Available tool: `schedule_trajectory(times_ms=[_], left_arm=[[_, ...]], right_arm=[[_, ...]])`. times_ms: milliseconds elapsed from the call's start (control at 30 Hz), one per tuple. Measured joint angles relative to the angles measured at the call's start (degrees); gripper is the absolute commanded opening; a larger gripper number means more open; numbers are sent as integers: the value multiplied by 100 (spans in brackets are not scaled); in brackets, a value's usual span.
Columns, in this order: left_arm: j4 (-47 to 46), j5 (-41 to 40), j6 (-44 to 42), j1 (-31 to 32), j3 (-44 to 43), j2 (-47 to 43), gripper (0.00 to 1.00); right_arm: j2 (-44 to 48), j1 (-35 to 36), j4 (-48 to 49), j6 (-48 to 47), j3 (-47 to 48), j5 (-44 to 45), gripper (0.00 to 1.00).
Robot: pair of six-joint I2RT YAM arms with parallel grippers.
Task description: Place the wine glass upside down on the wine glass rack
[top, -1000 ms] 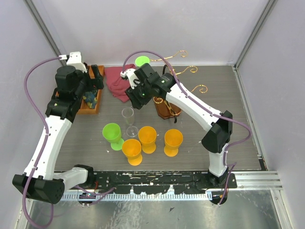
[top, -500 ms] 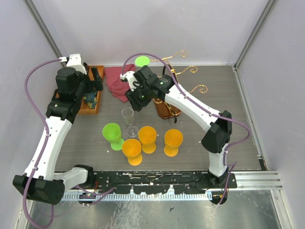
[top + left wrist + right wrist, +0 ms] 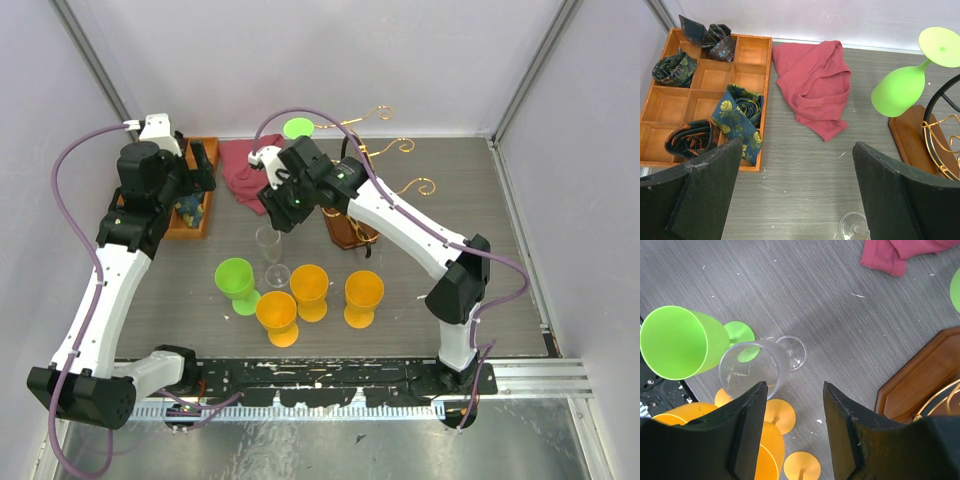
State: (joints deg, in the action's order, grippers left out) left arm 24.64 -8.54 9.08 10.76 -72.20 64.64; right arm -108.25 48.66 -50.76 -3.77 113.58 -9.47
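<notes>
A clear wine glass (image 3: 270, 252) stands upright on the table, among coloured plastic ones. My right gripper (image 3: 281, 213) hovers just above and behind it, open. In the right wrist view the clear wine glass (image 3: 756, 366) lies just past the left fingertip, and nothing is between the fingers (image 3: 747, 422) of the right gripper (image 3: 795, 412). The wine glass rack (image 3: 350, 228) stands to the right on its brown base, its gold scrolls (image 3: 405, 146) reaching back. A green glass (image 3: 900, 85) hangs upside down on the rack. My left gripper (image 3: 204, 166) stays wide open over the wooden tray.
A green glass (image 3: 237, 280) and three orange glasses (image 3: 310, 290) stand in front of the clear one. A red cloth (image 3: 815, 85) lies behind it. The orange-brown tray (image 3: 752, 50) with rolled ties sits at the back left. The rack's base (image 3: 920, 375) is close on the right.
My right gripper has shifted slightly toward the back left above the clear glass. The left arm and the glasses have not moved.
</notes>
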Motion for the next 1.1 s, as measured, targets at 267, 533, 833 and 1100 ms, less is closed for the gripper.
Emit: schedule_trajectory(times_ms=[267,533,833,1100], left_arm=[[0,-2,-2,-2,0,0,98],[2,-17,-9,-7,0,0,98],[20,-26,-31,-22,0,0,98],[24,-37,26,-48,-4,9,98]], right_arm=[[-2,118,-35,57,11,-26,54],[-140,149,-57,103,11,120,51],[-291,149,15,142,-157,251,4],[-291,149,26,131,-79,752,0]])
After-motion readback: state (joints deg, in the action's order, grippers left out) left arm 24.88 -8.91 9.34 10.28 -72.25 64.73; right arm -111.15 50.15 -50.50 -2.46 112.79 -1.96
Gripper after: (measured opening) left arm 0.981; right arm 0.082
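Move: The clear wine glass stands upright just beside my right hand, its middle about 3 cm back, 3 cm left and 12 cm below, with its rim only slightly lower than my fingertips. The green glass is some 7 cm left of the wine glass and 7 cm nearer me; the nearest orange one about 9 cm right of it and 8 cm back. The rack is around 11 cm ahead and 15 cm right of my right hand. From my left hand the wine glass is 9 cm back, 18 cm right and far below. I edge my right hand about 1 cm back and left to the wine glass, then sink some 3.5 cm, bringing one finger inside its mouth and the other outside. I shut the half-open fingers, pinching the rim's rack-side wall. Holding it, I ease about 1 cm forward and a little right, with a slight tilt of the wrist. ##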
